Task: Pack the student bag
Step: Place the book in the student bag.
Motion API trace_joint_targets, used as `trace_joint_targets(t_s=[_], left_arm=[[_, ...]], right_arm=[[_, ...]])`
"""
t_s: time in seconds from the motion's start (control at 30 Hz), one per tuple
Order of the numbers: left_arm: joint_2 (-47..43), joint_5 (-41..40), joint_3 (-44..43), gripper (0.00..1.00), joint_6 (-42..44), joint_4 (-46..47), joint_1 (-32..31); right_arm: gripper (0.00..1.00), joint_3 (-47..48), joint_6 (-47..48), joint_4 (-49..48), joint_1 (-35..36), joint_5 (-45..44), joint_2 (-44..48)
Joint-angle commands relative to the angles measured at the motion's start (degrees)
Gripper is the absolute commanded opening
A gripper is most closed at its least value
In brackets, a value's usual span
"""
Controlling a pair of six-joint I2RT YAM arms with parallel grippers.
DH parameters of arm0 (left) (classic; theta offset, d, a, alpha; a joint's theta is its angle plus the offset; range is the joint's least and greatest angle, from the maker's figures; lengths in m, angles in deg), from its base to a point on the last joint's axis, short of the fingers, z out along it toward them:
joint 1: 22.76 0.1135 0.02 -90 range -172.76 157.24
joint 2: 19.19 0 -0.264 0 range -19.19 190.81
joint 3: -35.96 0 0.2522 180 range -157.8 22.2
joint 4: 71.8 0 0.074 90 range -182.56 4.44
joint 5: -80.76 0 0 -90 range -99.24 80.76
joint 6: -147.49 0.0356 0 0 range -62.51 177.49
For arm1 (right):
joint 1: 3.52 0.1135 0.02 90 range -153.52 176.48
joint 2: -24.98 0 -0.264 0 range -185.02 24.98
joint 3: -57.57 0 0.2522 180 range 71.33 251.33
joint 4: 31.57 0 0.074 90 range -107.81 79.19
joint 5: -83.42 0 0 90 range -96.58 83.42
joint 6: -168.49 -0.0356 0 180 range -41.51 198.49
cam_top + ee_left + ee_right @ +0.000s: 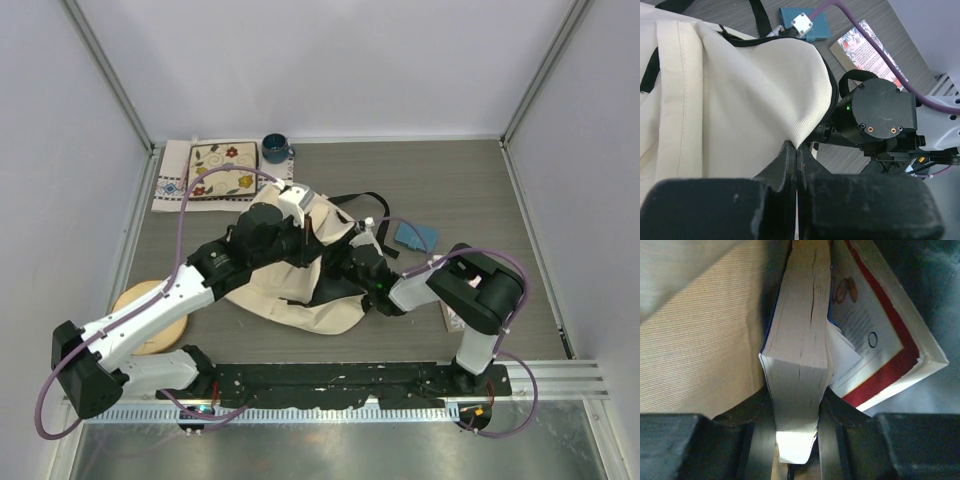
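The cream student bag (290,295) lies in the middle of the table. My left gripper (798,149) is shut on a fold of its fabric (750,90) at the opening and holds that edge up. My right gripper (796,394) reaches into the bag's mouth, where the top view shows only its wrist (375,278). It is shut on a thick white-paged book (800,340), held spine-away between both fingers. Beside it inside the bag lies a second book with a red-bordered cover (880,355). Beige bag lining (700,340) is on the left of the held book.
A teal flat item (415,237) lies right of the bag, and a floral booklet (452,318) sits under the right arm. At the back left are a floral cloth case (222,170) and a blue mug (276,150). A round wooden disc (150,315) lies under the left arm.
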Motion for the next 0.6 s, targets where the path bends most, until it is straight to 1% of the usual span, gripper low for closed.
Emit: trace_joint_targets(t_s=[0.0,0.03,0.1,0.13,0.17,0.2,0.23,0.3,0.4,0.43,0.57], left_arm=[[-3.5,-0.7,0.0,0.0,-0.5,5.1,-0.3],[-3.5,-1.4,0.1,0.0,-0.5,4.8,-0.2],[-3.8,-1.9,0.6,0.0,-0.4,4.8,-0.3],[-3.9,-2.1,0.7,0.0,-0.4,4.7,-0.2],[-4.0,-2.1,0.8,0.0,-0.4,4.7,-0.2],[-4.1,-2.2,1.1,0.0,-0.4,4.7,-0.3],[-4.0,-2.3,1.1,0.0,-0.4,4.8,-0.2],[-3.9,-2.4,1.2,0.0,-0.3,4.8,-0.2],[-3.6,-2.4,1.2,0.0,-0.2,4.3,-0.2],[-3.6,-2.4,1.2,0.0,-0.1,4.0,-0.2],[-4.1,-2.6,1.8,0.0,-0.1,3.7,-0.2]], right_arm=[[0.36,2.3,0.3,-2.7,0.4,-6.4,2.0],[0.48,1.2,1.0,0.1,0.4,-6.5,2.7],[0.58,0.0,2.7,3.3,0.4,-6.7,5.6],[0.68,-0.2,4.3,8.1,0.4,-7.2,6.8],[0.71,-0.1,5.8,11.0,0.4,-7.8,9.2],[0.78,0.2,6.4,14.1,0.4,-8.3,10.2],[0.81,0.3,7.4,17.5,0.4,-8.5,11.1],[0.82,0.1,9.0,19.8,0.4,-8.6,13.5],[0.83,2.0,11.5,28.4,0.4,-9.2,15.1],[0.84,3.8,11.9,34.0,0.4,-9.4,15.4],[0.85,4.5,12.7,40.0,0.4,-8.7,16.3]])
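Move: The blue Jane Eyre book, already inside the student bag, sticks out ahead from the right hand's pinch; its middle is about 4 cm ahead, 5 cm left and 3 cm below. The red-bordered book is roughly 6 cm ahead, 5 cm left and 6 cm below, and the teal case some 4 cm ahead and 22 cm to the right, about 10 cm lower. From the left hand on the bag flap, the blue book lies about 7 cm ahead, 2 cm right and 16 cm below. The blue book is let go inside the bag: the right fingers spread from their pinch on its end to wide open. The right hand backs off it, mainly about 5 cm to the right and a couple of centimetres down, rolling some 20 degrees so its left side dips. The left hand, still shut on the bag flap, keeps it raised. ##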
